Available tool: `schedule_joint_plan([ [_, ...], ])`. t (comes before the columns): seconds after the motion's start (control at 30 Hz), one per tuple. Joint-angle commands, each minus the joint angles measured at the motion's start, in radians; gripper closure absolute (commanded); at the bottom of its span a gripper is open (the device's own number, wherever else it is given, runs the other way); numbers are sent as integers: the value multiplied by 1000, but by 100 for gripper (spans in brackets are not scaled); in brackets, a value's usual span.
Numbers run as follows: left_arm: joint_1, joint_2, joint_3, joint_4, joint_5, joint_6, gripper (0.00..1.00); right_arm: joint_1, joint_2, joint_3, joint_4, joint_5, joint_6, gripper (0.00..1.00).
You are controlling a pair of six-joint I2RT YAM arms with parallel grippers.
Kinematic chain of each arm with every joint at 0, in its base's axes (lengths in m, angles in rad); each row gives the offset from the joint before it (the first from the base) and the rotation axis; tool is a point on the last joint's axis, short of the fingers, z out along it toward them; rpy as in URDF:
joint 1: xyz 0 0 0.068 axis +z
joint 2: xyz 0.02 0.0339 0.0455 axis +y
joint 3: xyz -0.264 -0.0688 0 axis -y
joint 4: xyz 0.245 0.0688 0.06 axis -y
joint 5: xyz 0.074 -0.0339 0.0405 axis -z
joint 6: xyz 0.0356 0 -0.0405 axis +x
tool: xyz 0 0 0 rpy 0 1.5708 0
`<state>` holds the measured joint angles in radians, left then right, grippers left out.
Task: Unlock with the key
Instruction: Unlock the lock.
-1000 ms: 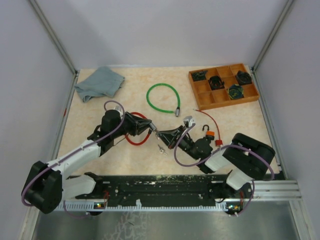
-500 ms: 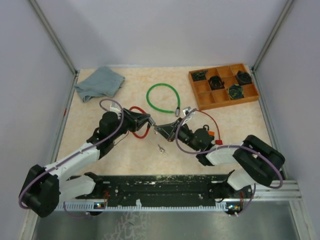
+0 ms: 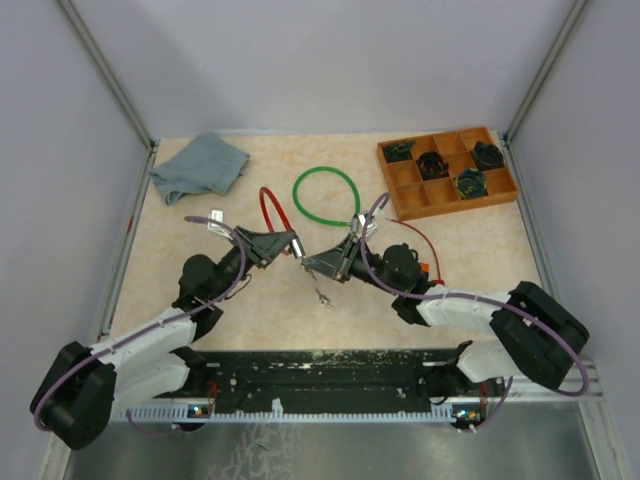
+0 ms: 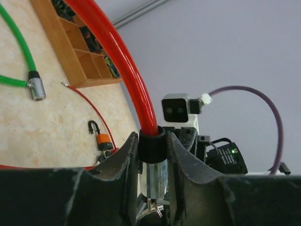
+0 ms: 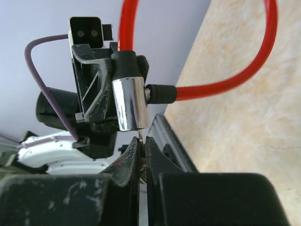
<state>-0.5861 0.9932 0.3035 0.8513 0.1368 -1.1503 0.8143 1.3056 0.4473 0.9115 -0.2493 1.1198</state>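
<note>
The red cable lock is held off the table, its cable arcing upward. My left gripper is shut on the lock's black collar, and the silver cylinder sticks out past the fingers. My right gripper is shut on the key, whose thin blade meets the end of the cylinder. In the top view the left gripper and the right gripper face each other tip to tip above the middle of the table.
A spare key lies on the table under the grippers. A green cable lock lies behind them. An orange padlock with a thin red wire sits right. A wooden tray stands far right, a grey cloth far left.
Both arms have risen and tilted, lifting the red lock higher above the table. Its cable now loops upward. The key stays at the cylinder's end.
</note>
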Motion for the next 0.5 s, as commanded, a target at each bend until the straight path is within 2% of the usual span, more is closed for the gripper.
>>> schedule_joint_plan([
  [0.0, -40, -24, -27, 302, 167, 59, 100, -30, 56, 52, 150, -15, 183, 100],
  [0.2, -40, -65, -78, 261, 65, 51, 100, -32, 58, 58, 142, -23, 144, 100],
  [0.37, -40, -123, -61, 16, -58, 64, 100, -33, -14, 72, 16, -16, -17, 77],
  [0.47, -40, -147, -15, -153, -110, 101, 100, -33, -73, 104, -148, -1, -150, 65],
])
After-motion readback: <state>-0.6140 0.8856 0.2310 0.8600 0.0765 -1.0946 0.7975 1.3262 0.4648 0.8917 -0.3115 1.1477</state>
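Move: The key's bow is already pinched in the right fingertips, its blade in the red cable's lock cylinder, which lies about 2 cm ahead, 2 cm left and 1 cm above the right hand. Some loose keys lie roughly 3 cm back, 4 cm right and 20 cm below it; the green cable's lock is some 13 cm ahead, 11 cm right and as far below. From the left hand, gripping the cylinder's collar, the bow is about 4 cm back, 3 cm right and 2 cm below. The right hand drifts about 1 cm back with a slight turn while its fingers stay shut on the key, then eases forward again as they spread about a quarter of their range, ending the pinch with the fingertips to either side of the bow. The left hand keeps its grip on the collar of the red cable's lock, drawing about 1.5 cm back and then 1 cm left, away from the right hand, while rising about 1 cm, sinking again and tilting slightly up. ##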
